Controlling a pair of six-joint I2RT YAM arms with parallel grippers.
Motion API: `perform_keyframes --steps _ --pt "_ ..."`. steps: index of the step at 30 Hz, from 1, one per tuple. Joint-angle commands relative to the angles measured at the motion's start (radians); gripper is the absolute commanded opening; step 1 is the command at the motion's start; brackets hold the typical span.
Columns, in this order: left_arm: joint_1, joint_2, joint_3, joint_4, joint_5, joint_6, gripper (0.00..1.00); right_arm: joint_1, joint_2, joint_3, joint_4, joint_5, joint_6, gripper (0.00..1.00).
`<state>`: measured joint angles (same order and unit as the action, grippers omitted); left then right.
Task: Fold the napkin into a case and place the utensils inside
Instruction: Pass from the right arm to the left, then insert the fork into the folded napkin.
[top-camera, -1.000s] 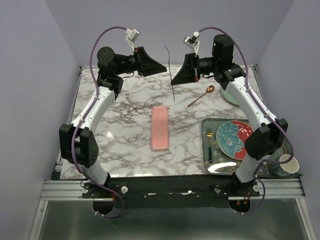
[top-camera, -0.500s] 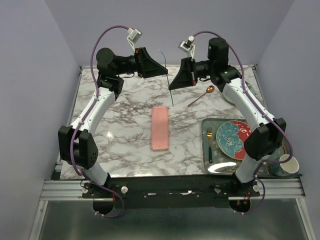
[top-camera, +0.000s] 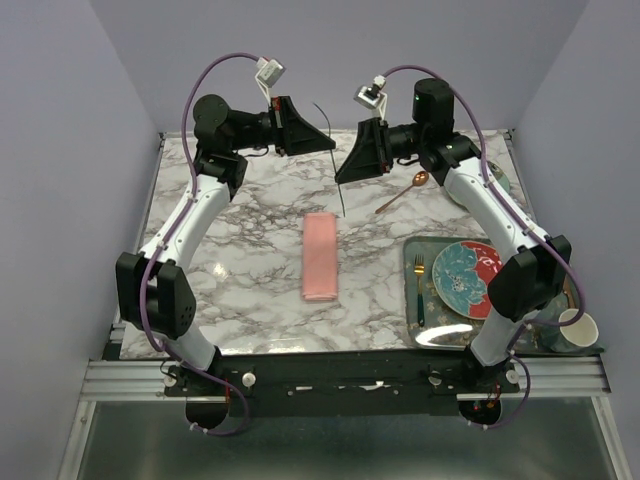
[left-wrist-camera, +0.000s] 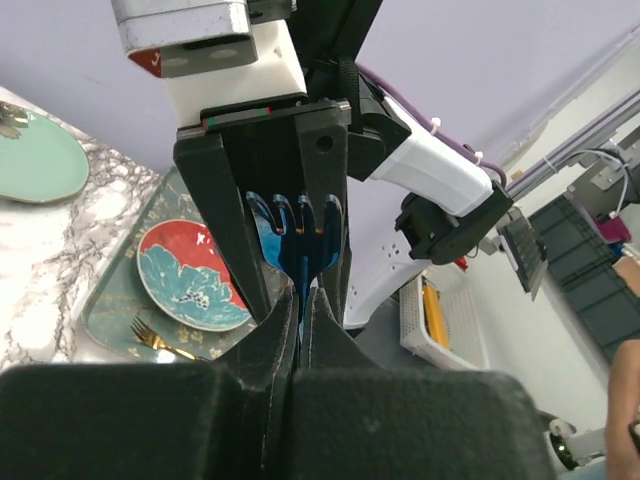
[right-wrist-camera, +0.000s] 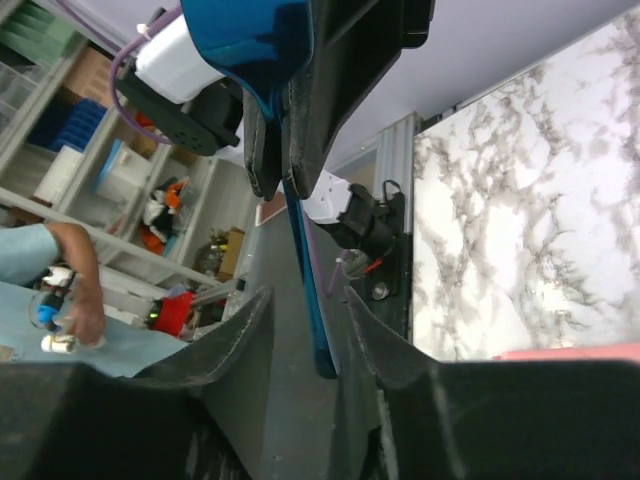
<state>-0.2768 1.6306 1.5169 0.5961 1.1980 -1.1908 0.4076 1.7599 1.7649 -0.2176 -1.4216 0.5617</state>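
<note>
High above the table's far edge, the small dark blue fork (top-camera: 341, 200) hangs between both grippers. My left gripper (top-camera: 332, 145) is shut on the neck just under the tines (left-wrist-camera: 297, 222). My right gripper (top-camera: 339, 178) stands open around the handle (right-wrist-camera: 316, 320), with a gap on each side. The pink napkin lies folded as a narrow case (top-camera: 320, 257) in the middle of the table. To the right of the grippers, the copper-gold spoon (top-camera: 402, 193) rests on the marble.
A green tray (top-camera: 412, 318) at the near right carries a red and teal plate (top-camera: 468, 278) and a gold fork with a teal handle (top-camera: 420, 290). A cup (top-camera: 577, 328) stands at its right end. A mint plate (top-camera: 468, 192) sits at the far right.
My left gripper has shut on the fork and my right gripper has opened round the handle. Both grippers drew closer together and the fork tilted slightly.
</note>
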Motion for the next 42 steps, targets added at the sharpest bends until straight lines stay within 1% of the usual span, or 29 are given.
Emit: perform_keyframes --steps 1,2,3,4,5,6,7,8,10,11,13,14,15,17,18,23,24,33,37,42 --pt "0.016 -0.021 0.003 -0.273 -0.041 0.232 0.00 -0.048 -0.014 0.005 -0.055 0.107 -0.067 0.70" --pt "0.027 -0.023 0.031 -0.494 -0.072 0.331 0.00 -0.062 -0.010 0.019 -0.157 0.184 -0.115 0.75" --pt "0.030 -0.020 0.049 -0.603 -0.112 0.421 0.00 -0.076 -0.001 0.031 -0.222 0.231 -0.172 0.78" --pt "0.028 -0.014 0.081 -0.745 -0.240 0.629 0.00 -0.094 0.003 0.057 -0.279 0.274 -0.295 0.79" --pt "0.025 -0.003 0.148 -0.954 -0.300 0.705 0.00 -0.101 0.006 0.067 -0.386 0.391 -0.356 0.79" --pt "0.010 0.018 0.179 -1.034 -0.378 0.767 0.00 -0.102 0.006 0.071 -0.432 0.459 -0.412 0.79" --pt "0.002 0.028 0.196 -1.077 -0.432 0.811 0.00 -0.102 0.009 0.071 -0.469 0.501 -0.522 0.79" --pt "-0.007 0.040 0.228 -1.160 -0.568 0.860 0.00 -0.102 0.010 0.067 -0.532 0.566 -0.552 0.79" --pt "-0.030 0.086 0.262 -1.226 -0.670 0.878 0.00 -0.102 0.013 0.039 -0.565 0.639 -0.624 0.80" --pt "-0.038 0.104 0.288 -1.281 -0.757 0.881 0.00 -0.104 0.016 0.013 -0.589 0.697 -0.641 0.80" --pt "-0.053 0.169 0.316 -1.338 -0.820 0.887 0.00 -0.105 0.019 -0.007 -0.603 0.745 -0.657 0.81" --pt "-0.058 0.193 0.340 -1.393 -0.848 0.886 0.00 -0.105 0.024 -0.016 -0.617 0.765 -0.677 0.82" --pt "-0.061 0.230 0.344 -1.406 -0.888 0.876 0.00 -0.105 0.027 -0.027 -0.624 0.774 -0.686 0.82" --pt "-0.068 0.251 0.333 -1.411 -0.922 0.879 0.00 -0.107 0.033 -0.036 -0.629 0.791 -0.700 0.83" --pt "-0.074 0.279 0.339 -1.418 -0.966 0.882 0.00 -0.107 0.035 -0.039 -0.629 0.797 -0.701 0.84" --pt "-0.082 0.356 0.362 -1.427 -1.008 0.852 0.00 -0.108 0.039 -0.042 -0.632 0.832 -0.709 0.87" --pt "-0.082 0.391 0.370 -1.432 -1.017 0.840 0.00 -0.108 0.038 -0.042 -0.631 0.837 -0.712 0.87" --pt "-0.088 0.488 0.394 -1.414 -1.003 0.766 0.00 -0.115 0.015 -0.074 -0.634 0.875 -0.734 0.89" --pt "-0.094 0.512 0.402 -1.414 -1.019 0.740 0.00 -0.118 0.006 -0.088 -0.635 0.882 -0.735 0.89" --pt "-0.099 0.535 0.391 -1.418 -0.991 0.728 0.00 -0.118 -0.002 -0.093 -0.638 0.897 -0.746 0.89"
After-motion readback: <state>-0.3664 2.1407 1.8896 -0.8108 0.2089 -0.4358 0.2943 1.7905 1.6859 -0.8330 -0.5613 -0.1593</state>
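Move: The blue fork is pinched near its tines in my left hand, high up. The folded pink napkin it goes to lies some 45 cm below that hand, about 1 cm back and 2 cm left. From my right hand, the gold spoon is roughly 19 cm ahead, 15 cm right and 39 cm down. The napkin lies about 3 cm ahead of that hand and 4 cm left; the gold fork on the tray is about 7 cm back and 19 cm right. My right fingers open wide off the fork's handle and I draw that hand clear, about 18 cm down, 10 cm forward and 10 cm right towards the gold spoon, tipping it downwards. My left hand keeps its pinch and swings forward, then sinks fast, some 34 cm down and 13 cm forward in all, drifting a little left and easing off near the napkin as its fingers turn from pointing right to pointing down. ##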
